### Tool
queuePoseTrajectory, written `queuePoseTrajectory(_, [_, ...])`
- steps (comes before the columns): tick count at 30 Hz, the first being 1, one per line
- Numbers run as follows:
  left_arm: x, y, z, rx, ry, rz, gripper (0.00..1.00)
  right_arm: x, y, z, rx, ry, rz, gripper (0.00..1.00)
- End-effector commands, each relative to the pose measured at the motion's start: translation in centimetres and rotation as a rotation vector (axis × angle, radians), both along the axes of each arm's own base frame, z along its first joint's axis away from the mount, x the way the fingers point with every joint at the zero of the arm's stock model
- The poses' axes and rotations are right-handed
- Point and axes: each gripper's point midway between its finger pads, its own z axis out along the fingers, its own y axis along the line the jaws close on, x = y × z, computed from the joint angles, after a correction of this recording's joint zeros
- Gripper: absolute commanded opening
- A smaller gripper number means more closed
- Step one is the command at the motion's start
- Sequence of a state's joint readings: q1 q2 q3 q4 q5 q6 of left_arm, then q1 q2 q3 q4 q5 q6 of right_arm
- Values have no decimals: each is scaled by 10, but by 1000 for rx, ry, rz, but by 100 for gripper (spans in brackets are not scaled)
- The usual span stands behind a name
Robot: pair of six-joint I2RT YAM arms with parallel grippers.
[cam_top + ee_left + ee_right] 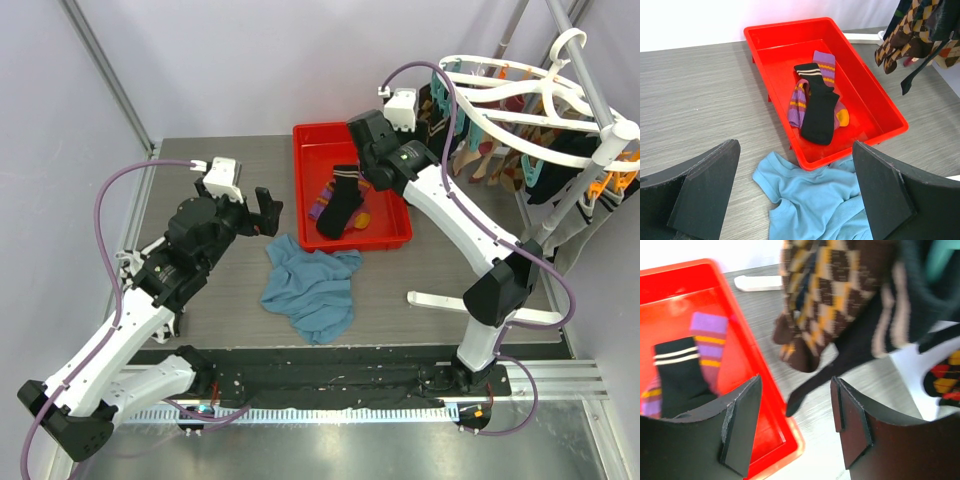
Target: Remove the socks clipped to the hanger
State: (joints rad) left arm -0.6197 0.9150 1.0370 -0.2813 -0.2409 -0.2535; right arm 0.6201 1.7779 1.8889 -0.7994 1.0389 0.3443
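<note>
The white hanger point(520, 95) hangs at the back right with several socks point(480, 150) clipped under it. In the right wrist view a brown argyle sock point(825, 295) and a dark sock point(860, 350) with pale stripes dangle just ahead. My right gripper point(796, 415) is open and empty, above the right rim of the red tray point(760, 390), short of the hanging socks; it also shows in the top view point(368, 140). A black sock point(817, 112) and purple striped socks point(825, 65) lie in the tray. My left gripper point(797, 195) is open and empty, left of the tray.
A light blue shirt point(312, 285) lies crumpled on the table in front of the tray point(400, 235), under my left gripper's line of sight. The white foot of the hanger stand point(440, 300) runs along the table at the right. Walls close in the back and sides.
</note>
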Motion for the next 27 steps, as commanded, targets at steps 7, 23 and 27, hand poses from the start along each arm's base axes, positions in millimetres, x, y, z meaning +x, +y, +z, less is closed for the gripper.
queuePoseTrajectory(7, [-2,-5,21,-46,-53,-25,100,-17,-41,35,-95,-107,-186,63])
queuePoseTrajectory(23, [2,-20,17,-51,-13,-74,100,-24,-55,25,-39,-99,-60,1])
queuePoseTrajectory(27, [3,-40,38,-102,19,-146,100,-36,-46,32,34,-126,87,1])
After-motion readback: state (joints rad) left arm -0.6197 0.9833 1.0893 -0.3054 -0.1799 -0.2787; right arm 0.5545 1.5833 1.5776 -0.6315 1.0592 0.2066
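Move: The black sock with pale stripes hangs about 6 cm to the right gripper's right and some 2 cm ahead, roughly level with it. A brown checkered sock hangs about 7 cm ahead and 4 cm right of the gripper, a little lower, while the red box's middle lies some 10 cm to its left, 5 cm back and 28 cm below. From the idle left gripper the striped sock is roughly 26 cm right and 14 cm ahead, about level. Swing the right gripper about 5 cm to the right, away from the red box and in to the striped black sock, turning the wrist some 10 degrees clockwise. Dip about 3 cm late in the swing while closing the part-open fingers to pinch the sock near its lower end, then begin drawing back about 2 cm, wrist turning back. ##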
